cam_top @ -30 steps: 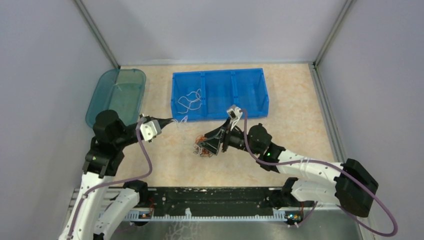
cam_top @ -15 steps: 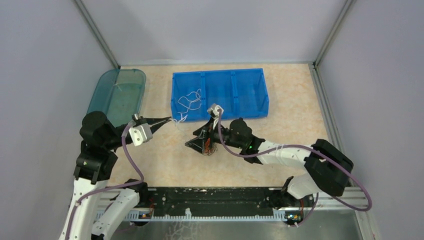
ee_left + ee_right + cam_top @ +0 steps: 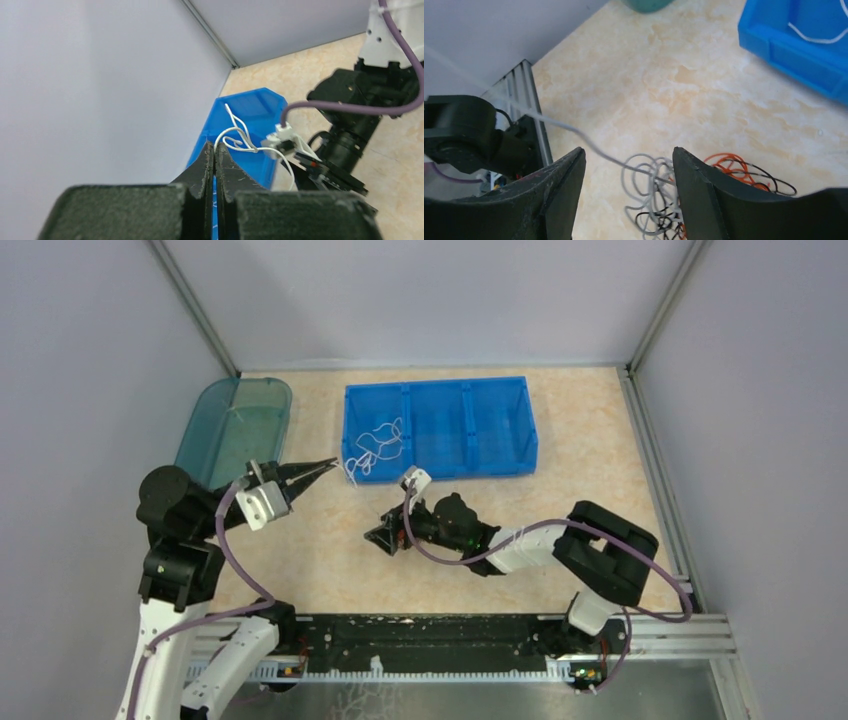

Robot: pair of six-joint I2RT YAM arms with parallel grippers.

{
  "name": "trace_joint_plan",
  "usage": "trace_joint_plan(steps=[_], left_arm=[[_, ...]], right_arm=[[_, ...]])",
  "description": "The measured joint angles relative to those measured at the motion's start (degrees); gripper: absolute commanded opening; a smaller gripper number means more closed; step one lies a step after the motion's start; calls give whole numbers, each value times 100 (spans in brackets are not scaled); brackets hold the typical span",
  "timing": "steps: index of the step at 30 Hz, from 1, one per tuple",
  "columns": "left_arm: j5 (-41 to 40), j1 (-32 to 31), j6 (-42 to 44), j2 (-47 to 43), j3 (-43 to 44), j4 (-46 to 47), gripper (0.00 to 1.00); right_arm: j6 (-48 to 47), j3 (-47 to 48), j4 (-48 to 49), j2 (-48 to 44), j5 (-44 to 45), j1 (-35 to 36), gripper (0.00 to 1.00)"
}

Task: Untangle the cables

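My left gripper (image 3: 325, 464) (image 3: 216, 148) is shut on a thin white cable (image 3: 239, 142), held up in front of the blue bin's left end. That cable loops at the fingertips and runs down towards my right gripper (image 3: 384, 537) (image 3: 629, 150). The right gripper is open and low over the table. A tangle of white-grey loops (image 3: 644, 186), orange cable (image 3: 730, 162) and black cable (image 3: 651, 218) lies between and just past its fingers. A taut white strand (image 3: 574, 131) leaves the tangle up and to the left. The top view hides most of the tangle under the right gripper.
A blue three-compartment bin (image 3: 500, 420) stands at the back, with loose white cables (image 3: 380, 440) in its left compartment. A teal translucent bin stands at the back left. Grey walls close three sides, and a black rail (image 3: 440, 635) runs along the near edge.
My left gripper has drawn back to the left and up, still shut on the white cable. My right arm has swung left and settled lower over the tangle.
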Motion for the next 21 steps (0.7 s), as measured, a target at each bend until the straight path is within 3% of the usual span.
trace_joint_plan(steps=[13, 21], left_arm=[[-466, 0, -308, 271, 737, 1613, 0], [-756, 0, 33, 887, 1639, 2549, 0]], right_arm=[[258, -824, 1060, 645, 411, 0, 64], [455, -955, 1180, 645, 597, 0, 62]])
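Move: Low in front of the right hand, the tangle of orange, black and white cables lies about 5 cm ahead of it, 4 cm to its right and some 11 cm down. The blue box's left compartment is roughly 28 cm ahead and level sideways, its middle compartment 29 cm ahead and 12 cm to the right, both about 11 cm lower. From the left hand, already pinching a white cable, the tangle is some 7 cm ahead, 8 cm right and 39 cm down. Hoisting the pinched white cable away from the tangle, the left hand climbs about 18 cm, gathering speed, and drifts 2 cm left while its wrist turns some 30 degrees so the shut fingers tip upward. The right hand, fingers still wide, quickly sinks about 6 cm towards the tangle, then stays at that height as it eases right, 3 cm in all. ##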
